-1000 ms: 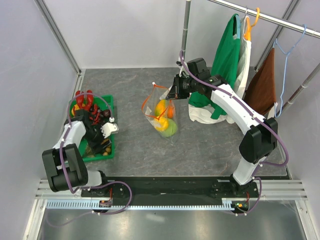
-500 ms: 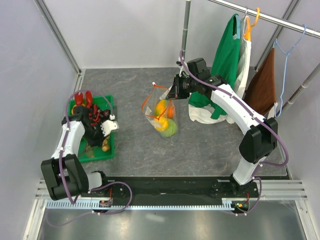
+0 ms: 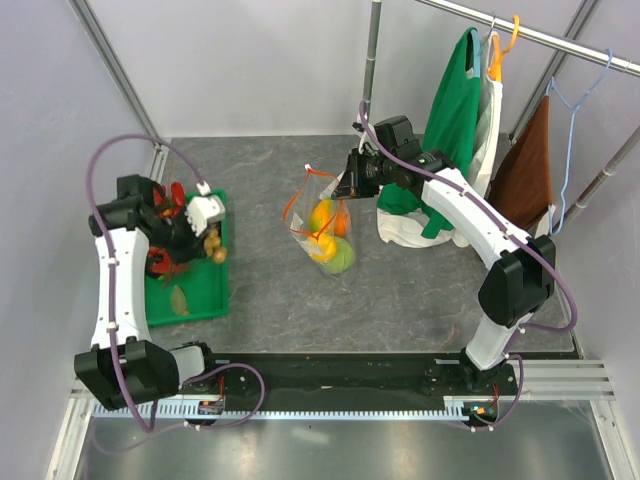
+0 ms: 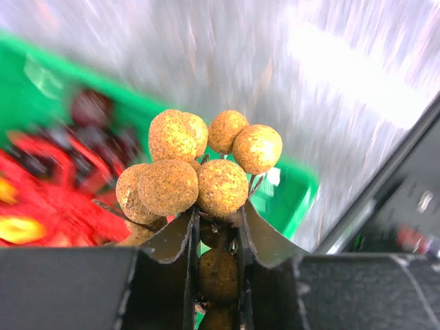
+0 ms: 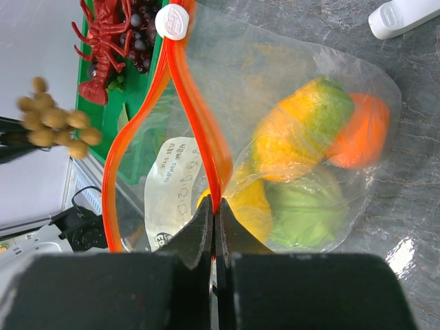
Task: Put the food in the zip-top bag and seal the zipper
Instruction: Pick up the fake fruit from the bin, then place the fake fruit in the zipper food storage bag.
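Observation:
My left gripper (image 4: 216, 220) is shut on the stem of a cluster of small tan-brown balls (image 4: 199, 165) and holds it in the air over the green tray (image 3: 200, 300); the cluster (image 3: 213, 246) hangs near the tray's right edge. The red lobster (image 5: 103, 41) lies on the tray. My right gripper (image 5: 215, 206) is shut on the red-orange zipper (image 5: 199, 117) and holds the clear zip-top bag (image 3: 322, 225) up with its mouth gaping. Inside the bag are a yellow-orange mango-like fruit (image 5: 302, 130), a pale green cabbage (image 5: 306, 213) and an orange piece (image 5: 361, 130).
Dark grapes (image 5: 137, 41) and a leaf (image 3: 178, 298) also lie on the tray. A clothes rail at the back right carries a green garment (image 3: 450, 110) and a brown cloth (image 3: 525, 165), with white cloth (image 3: 410, 230) heaped on the floor beneath. A vertical pole (image 3: 372, 50) stands behind the bag.
My left gripper shut on the ball cluster in the tray and lifted it up and toward the back. The right arm and the bag have stayed still.

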`<state>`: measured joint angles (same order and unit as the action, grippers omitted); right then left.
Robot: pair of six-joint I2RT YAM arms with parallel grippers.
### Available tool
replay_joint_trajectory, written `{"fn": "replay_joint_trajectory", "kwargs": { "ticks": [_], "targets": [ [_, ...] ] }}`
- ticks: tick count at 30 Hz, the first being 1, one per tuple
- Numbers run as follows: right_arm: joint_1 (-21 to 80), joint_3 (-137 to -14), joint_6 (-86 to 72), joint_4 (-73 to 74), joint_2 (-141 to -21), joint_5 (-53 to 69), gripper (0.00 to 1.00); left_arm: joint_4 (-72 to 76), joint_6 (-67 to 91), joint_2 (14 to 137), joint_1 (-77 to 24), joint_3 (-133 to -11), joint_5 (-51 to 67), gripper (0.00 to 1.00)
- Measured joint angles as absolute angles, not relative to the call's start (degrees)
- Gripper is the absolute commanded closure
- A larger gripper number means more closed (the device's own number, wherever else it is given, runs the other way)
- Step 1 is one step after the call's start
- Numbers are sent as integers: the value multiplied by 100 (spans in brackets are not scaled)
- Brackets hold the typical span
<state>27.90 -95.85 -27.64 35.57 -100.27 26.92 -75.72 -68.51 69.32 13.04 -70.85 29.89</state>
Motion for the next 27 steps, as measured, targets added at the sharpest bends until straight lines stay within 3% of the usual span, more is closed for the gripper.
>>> {"fn": "replay_joint_trajectory", "kwargs": {
  "ticks": [5, 10, 14, 18, 27],
  "targets": [
    [2788, -9585, -2764, 3557, -10027, 2709, 100, -7465, -5631, 7087, 1304, -8514, 4563, 98],
    [2779, -9585, -2766, 3557, -10027, 2746, 100, -5496, -3201, 6947, 980, -8759, 5922, 98],
    [2733, -9585, -2768, 3535, -10025, 2950, 100, -2523, -1076, 6602, 145, -7767, 5902, 98],
    [2652, -9585, -2786, 3461, -10025, 3216, 100, -274, 43, 6497, -1175, -7000, 5404, 94],
    [2390, -9585, -2849, 3428, -10025, 4001, 100, 2309, -410, 7057, -2453, -6418, 5116, 98]
  ]
}}
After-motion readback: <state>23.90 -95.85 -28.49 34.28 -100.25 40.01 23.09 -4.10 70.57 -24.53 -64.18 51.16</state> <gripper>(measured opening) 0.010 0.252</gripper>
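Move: The left hand already holds the brown fruit bunch above the green bin, whose middle lies 9 cm left, 4 cm back and 17 cm below. The bag's open mouth is about 22 cm right, 8 cm ahead and 3 cm higher; the mango in the bag is 24 cm right, 4 cm ahead, 8 cm below. From the right hand, the mouth is about 5 cm left, 2 cm back, 1 cm below. Keeping the brown fruit, the left hand sweeps some 28 cm right and 22 up towards the bag, fingers levelling. ##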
